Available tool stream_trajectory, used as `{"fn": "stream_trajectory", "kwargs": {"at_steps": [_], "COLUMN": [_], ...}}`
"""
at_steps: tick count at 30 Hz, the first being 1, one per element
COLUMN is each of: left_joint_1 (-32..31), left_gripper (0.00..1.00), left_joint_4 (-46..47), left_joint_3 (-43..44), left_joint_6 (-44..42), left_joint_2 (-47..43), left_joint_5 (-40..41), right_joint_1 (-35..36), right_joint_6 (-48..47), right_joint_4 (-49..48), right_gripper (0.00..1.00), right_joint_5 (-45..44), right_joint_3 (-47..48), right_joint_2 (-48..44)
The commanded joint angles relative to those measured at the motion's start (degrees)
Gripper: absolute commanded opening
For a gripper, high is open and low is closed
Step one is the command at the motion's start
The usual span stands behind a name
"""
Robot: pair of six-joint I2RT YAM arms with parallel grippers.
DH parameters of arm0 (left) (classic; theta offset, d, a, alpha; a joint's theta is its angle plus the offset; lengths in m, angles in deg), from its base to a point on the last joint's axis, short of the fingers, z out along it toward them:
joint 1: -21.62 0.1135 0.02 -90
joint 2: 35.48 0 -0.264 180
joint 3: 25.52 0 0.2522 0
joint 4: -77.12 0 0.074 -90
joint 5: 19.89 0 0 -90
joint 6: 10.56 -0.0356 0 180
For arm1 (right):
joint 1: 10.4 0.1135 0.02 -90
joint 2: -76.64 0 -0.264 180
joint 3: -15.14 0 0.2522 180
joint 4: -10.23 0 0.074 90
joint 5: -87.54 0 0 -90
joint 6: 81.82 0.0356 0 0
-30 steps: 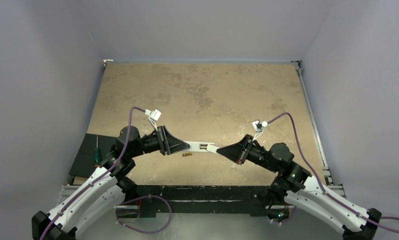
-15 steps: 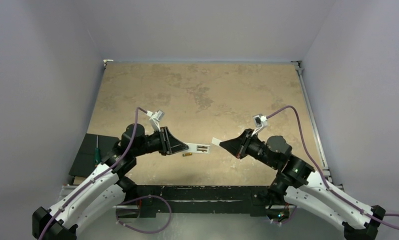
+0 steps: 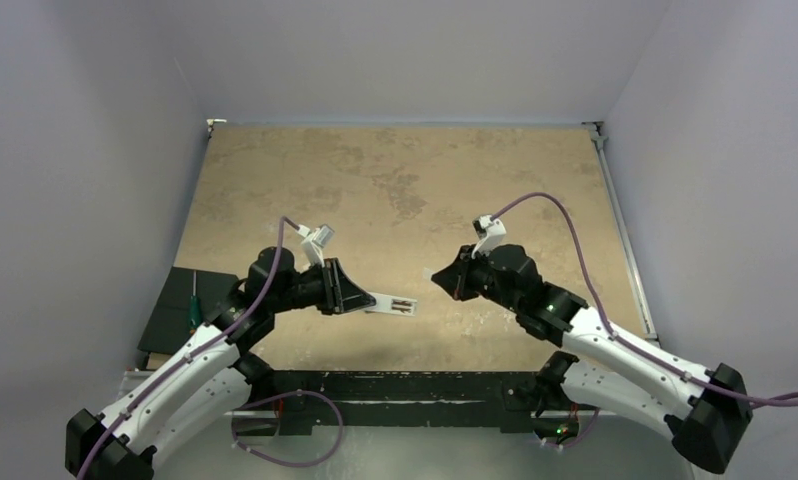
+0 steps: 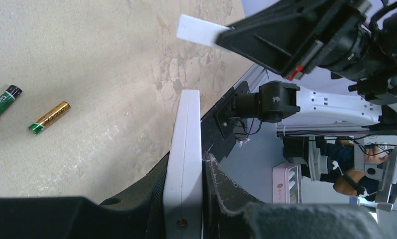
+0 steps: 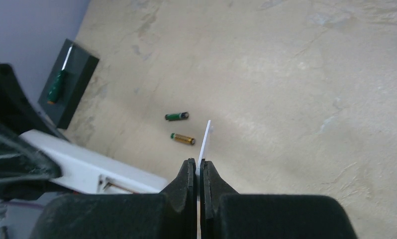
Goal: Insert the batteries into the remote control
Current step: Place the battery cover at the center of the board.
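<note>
My left gripper [image 4: 185,172] is shut on the remote control [image 4: 186,119], a slim white bar that it holds edge-on above the table. In the top view the remote control [image 3: 393,304] sticks out to the right with its battery recess uncovered. The right gripper [image 5: 200,167] is shut on a thin white battery cover [image 5: 205,142], clear of the remote and off to its right. Two batteries lie loose on the table: a dark green one [image 5: 177,116] and a gold one [image 5: 182,139]. The left wrist view shows both too, dark [image 4: 2,104] and gold [image 4: 49,117].
A black block [image 3: 170,315] with a green-handled screwdriver [image 3: 192,305] on it sits at the table's left near edge. Grey walls close in the tan table [image 3: 405,180] on three sides.
The right gripper has pulled the white cover off the remote and drawn back to the right and up. The left gripper still holds the remote, shifted slightly.
</note>
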Motion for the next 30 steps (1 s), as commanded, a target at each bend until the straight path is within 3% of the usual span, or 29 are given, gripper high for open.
{"fn": "stream_trajectory", "kwargs": {"at_steps": [1,7,16,30], "left_joint_1": [0.1,0.1,0.0,0.0], "left_gripper": [0.0,0.0,0.0,0.0], "left_joint_4": [0.4,-0.2,0.2,1.7], "left_joint_3": [0.7,0.8,0.3,-1.6], "left_joint_6": [-1.5,-2.0,-2.4,-1.4], "left_joint_2": [-1.3,-1.6,-2.1,-2.7], "left_joint_5": [-1.6,-2.5,-3.6,-4.9], "right_joint_1": [-5.0,-14.3,-23.1,-31.4], "right_joint_6": [-2.7,-2.7,0.4,1.6], "right_joint_4": [-6.3,-13.2,-22.3,-31.5], "right_gripper": [0.0,0.0,0.0,0.0], "right_joint_5": [4.8,15.2,22.8,29.8], "right_joint_3": [2.0,-1.1,-6.0,-9.0], "right_joint_2": [4.3,10.1,17.7,28.5]}}
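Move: The right gripper holds the battery cover. The clear patch of board it is making for lies about 10 cm ahead of that gripper, 6 cm to its right and some 17 cm below. The gold battery lies about 3 cm ahead, 12 cm left and 17 cm below, with the green battery 3 cm beyond it and 3 cm farther left. The remote is about 5 cm back and 9 cm left, nearly level. From the left gripper the patch is some 15 cm ahead, 20 cm right and 17 cm below. Carry the battery cover away from the remote with the right gripper: swing it forward first, then ever more downward and to the right, in all about 10 cm down, 8 cm forward and 5 cm right, towards the open board. Tip the fingers down some 15 degrees on the way, and keep both them and the left gripper's hold on the remote shut. ##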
